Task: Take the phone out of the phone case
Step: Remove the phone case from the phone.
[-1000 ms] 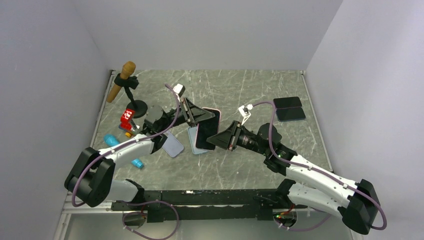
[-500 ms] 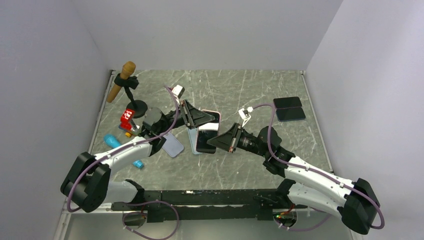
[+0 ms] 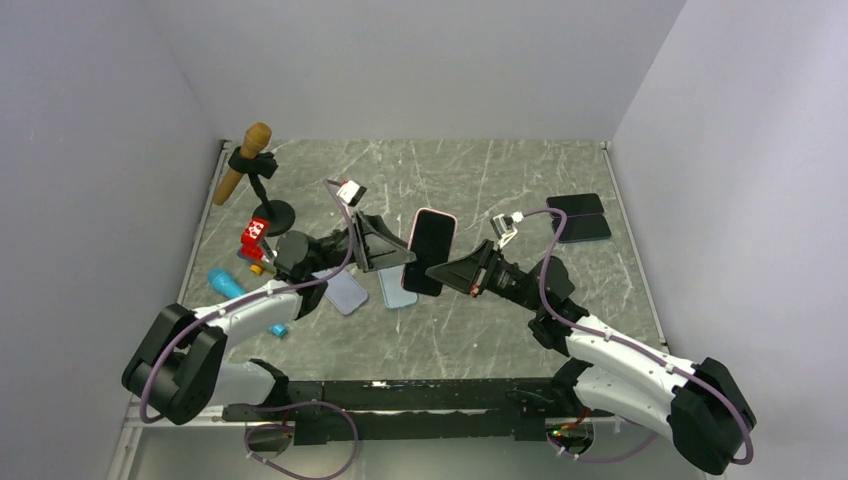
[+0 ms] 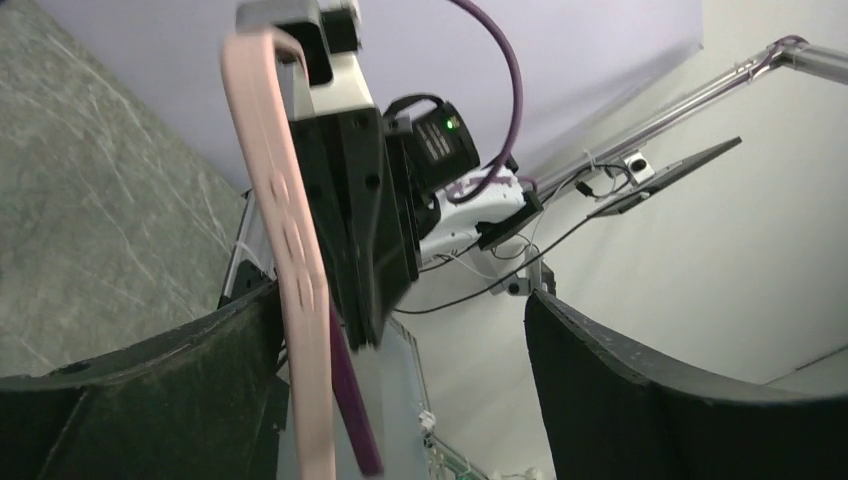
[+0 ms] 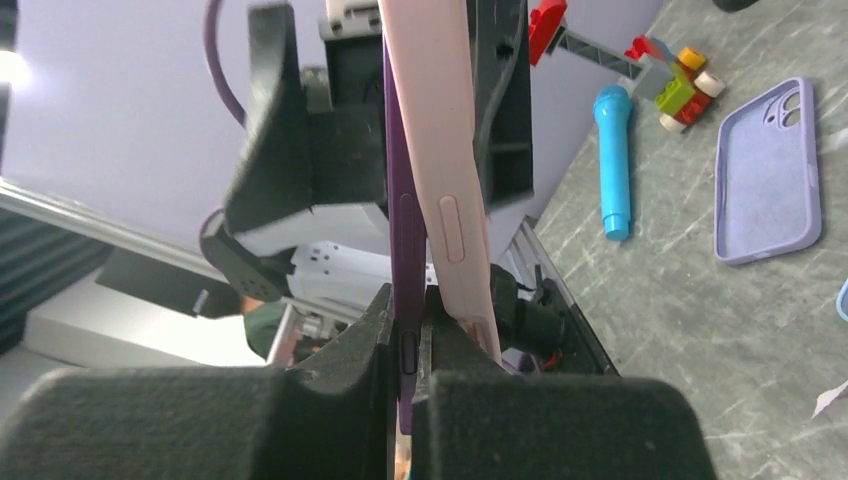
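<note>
The phone [image 5: 404, 230], dark purple along its edge, stands upright above the table with its black screen [image 3: 430, 245] facing the camera. Its pink phone case [image 5: 440, 150] is still round it but has peeled away from the phone at the lower end. My right gripper [image 5: 405, 335] is shut on the phone's purple edge, with the case's lip outside its right finger. In the top view the right gripper [image 3: 440, 272] holds the phone's lower right corner. My left gripper [image 4: 400, 370] is open, its fingers on either side of the pink case [image 4: 290, 260], just left of the phone in the top view [image 3: 393, 250].
A lavender case [image 3: 347, 290] and a light blue case [image 3: 393, 288] lie on the table below the phone. A blue toy microphone [image 3: 222, 282], toy blocks [image 3: 255, 240] and a microphone stand [image 3: 250, 165] are at the left. Two dark phones [image 3: 578, 218] lie back right.
My left gripper has opened and let go of the phone. My right gripper has shut on the phone's edge and moved it a little to the right.
</note>
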You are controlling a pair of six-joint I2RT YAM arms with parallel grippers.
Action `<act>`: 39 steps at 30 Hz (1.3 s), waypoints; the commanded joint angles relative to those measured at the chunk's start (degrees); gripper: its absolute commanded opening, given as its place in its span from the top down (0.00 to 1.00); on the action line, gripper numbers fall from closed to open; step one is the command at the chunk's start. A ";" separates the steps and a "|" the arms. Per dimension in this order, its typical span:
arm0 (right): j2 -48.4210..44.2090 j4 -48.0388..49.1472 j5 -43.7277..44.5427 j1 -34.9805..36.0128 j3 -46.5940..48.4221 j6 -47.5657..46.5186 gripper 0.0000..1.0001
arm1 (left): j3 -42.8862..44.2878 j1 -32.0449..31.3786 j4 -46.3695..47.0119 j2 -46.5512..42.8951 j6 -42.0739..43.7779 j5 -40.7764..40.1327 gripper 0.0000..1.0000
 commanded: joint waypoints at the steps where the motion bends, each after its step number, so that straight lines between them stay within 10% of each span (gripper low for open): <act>1: -0.17 15.81 -1.96 -2.71 -0.82 7.78 1.00 | -3.00 0.99 8.57 -1.64 0.65 4.84 0.08; 23: 0.13 25.39 -4.66 -3.35 -1.07 14.21 1.00 | -5.96 1.17 16.17 -1.43 2.97 11.30 0.40; 39: -2.68 11.43 -3.35 -0.98 -0.44 5.70 1.00 | 8.00 -2.97 -37.14 -8.20 33.11 3.25 0.70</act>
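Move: The loose near-left corner of the pink case is about 5 cm back from my left hand, 1 cm to its right and 4 cm lower. The phone's middle is level with that hand front to back, 4 cm to its right. From my right hand, already shut on the phone's near end, the corner lies 2 cm back, 4 cm left, a little below. On the table 30 cm beneath my left hand, the blue case sits 10 cm ahead and 2 cm left, the lavender case 9 cm ahead and 16 cm left. I draw my wide-open left hand back some 4.5 cm and slightly down, swinging out left and then in again, to the case's near corner, narrowing the fingers to about a third open around it, the upper one in the gap under the phone. Meanwhile my right hand keeps its pinch on the phone and raises it about 4 cm, tilting its left side up. ##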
